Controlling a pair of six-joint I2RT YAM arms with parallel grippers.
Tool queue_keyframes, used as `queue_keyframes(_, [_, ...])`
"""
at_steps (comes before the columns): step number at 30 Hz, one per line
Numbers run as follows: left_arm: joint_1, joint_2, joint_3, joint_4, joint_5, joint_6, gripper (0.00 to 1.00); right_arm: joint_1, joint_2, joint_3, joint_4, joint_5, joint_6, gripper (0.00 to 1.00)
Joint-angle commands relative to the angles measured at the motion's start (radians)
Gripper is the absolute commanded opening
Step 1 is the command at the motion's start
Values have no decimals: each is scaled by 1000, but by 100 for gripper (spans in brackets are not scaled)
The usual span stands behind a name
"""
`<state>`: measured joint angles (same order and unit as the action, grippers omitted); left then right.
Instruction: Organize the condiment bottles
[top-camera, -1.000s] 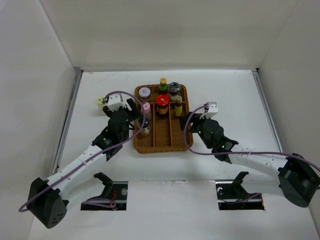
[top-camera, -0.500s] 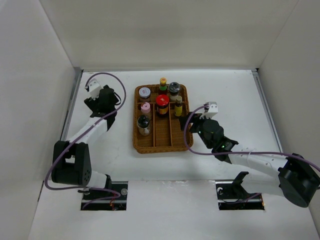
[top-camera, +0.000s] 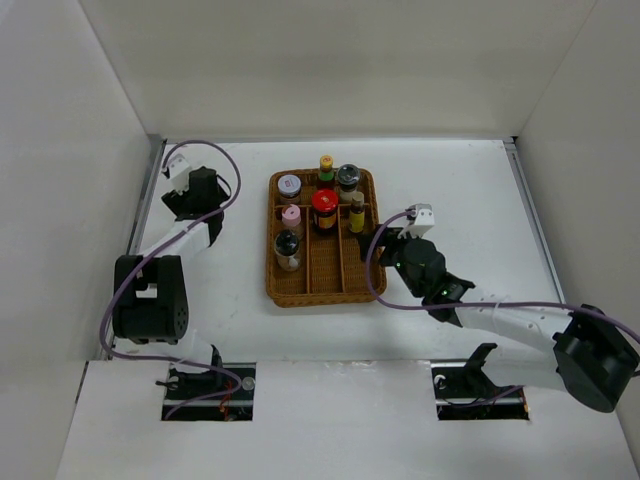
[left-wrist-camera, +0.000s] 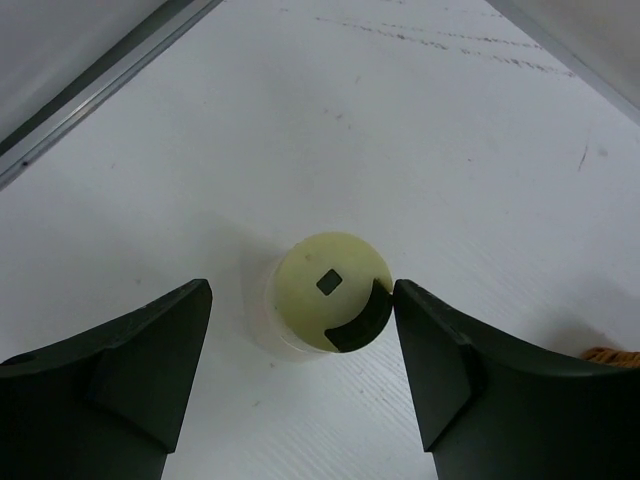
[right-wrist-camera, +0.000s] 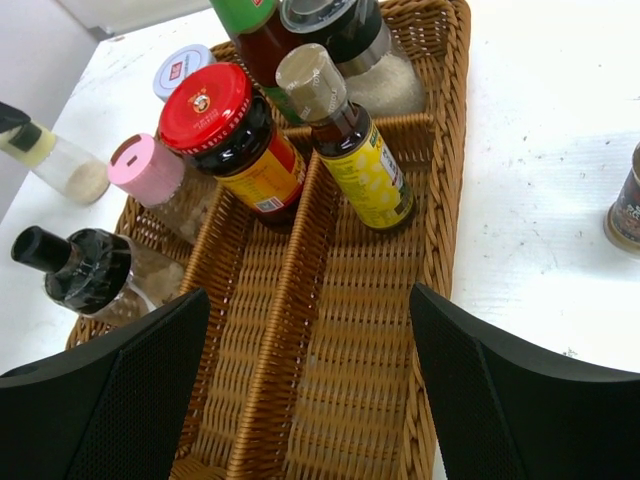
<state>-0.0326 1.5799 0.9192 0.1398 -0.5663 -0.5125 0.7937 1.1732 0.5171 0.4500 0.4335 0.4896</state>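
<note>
A small cream-capped bottle (left-wrist-camera: 328, 290) stands on the white table between the open jaws of my left gripper (left-wrist-camera: 300, 292), its cap touching the right finger (left-wrist-camera: 440, 360). In the top view the left gripper (top-camera: 194, 198) hides it. The brown wicker tray (top-camera: 325, 292) holds the bottles with white (top-camera: 289, 185), yellow (top-camera: 326, 161), grey (top-camera: 348, 176), red (top-camera: 324, 199), tan (top-camera: 357, 200), pink (top-camera: 291, 214) and black (top-camera: 287, 245) caps. My right gripper (right-wrist-camera: 310, 295) is open and empty above the tray's right compartment, near the tan-capped bottle (right-wrist-camera: 345, 140).
A dark bottle (right-wrist-camera: 628, 205) stands on the table just right of the tray, at the edge of the right wrist view. The table's metal edge rail (left-wrist-camera: 90, 90) and the left wall are close to the left gripper. The tray's near half (right-wrist-camera: 330, 400) holds only the black-capped bottle.
My left arm has swung from the tray's left compartment to the far left of the table, over the cream-capped bottle. The right arm has barely moved.
</note>
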Motion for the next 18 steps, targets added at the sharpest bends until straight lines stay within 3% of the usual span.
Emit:
queue_keyframes(1, [9, 12, 47, 30, 39, 6, 72, 12, 5, 35, 55, 4, -5, 85])
queue_keyframes(8, [24, 74, 76, 43, 75, -1, 70, 17, 14, 38, 53, 1, -2, 85])
queue_keyframes(13, [18, 74, 63, 53, 62, -4, 52, 17, 19, 35, 56, 1, 0, 85])
queue_keyframes(18, [-60, -42, 56, 46, -1, 54, 44, 17, 31, 43, 55, -1, -3, 85])
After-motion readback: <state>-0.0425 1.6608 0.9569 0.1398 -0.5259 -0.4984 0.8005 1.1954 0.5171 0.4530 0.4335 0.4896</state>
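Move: Just below the left fingertips, about 1 cm ahead and 1 cm right, stands the pale-capped bottle, its middle some 7 cm down. The basket holds its nearest neighbours: the pink-capped bottle roughly 20 cm right and about level fore and aft, the white-lidded jar as far right but 6 cm ahead, both about 8 cm lower than the hand. From the right hand the pale-capped bottle lies some 37 cm left, 13 cm ahead and 11 cm below. Sinking about 2.5 cm while easing a good 1 cm forward, the left hand brings its open fingers down around the pale cap, then closes them onto its two sides. As they pinch, it shifts about 1 cm right and comes up by some half a centimetre. ##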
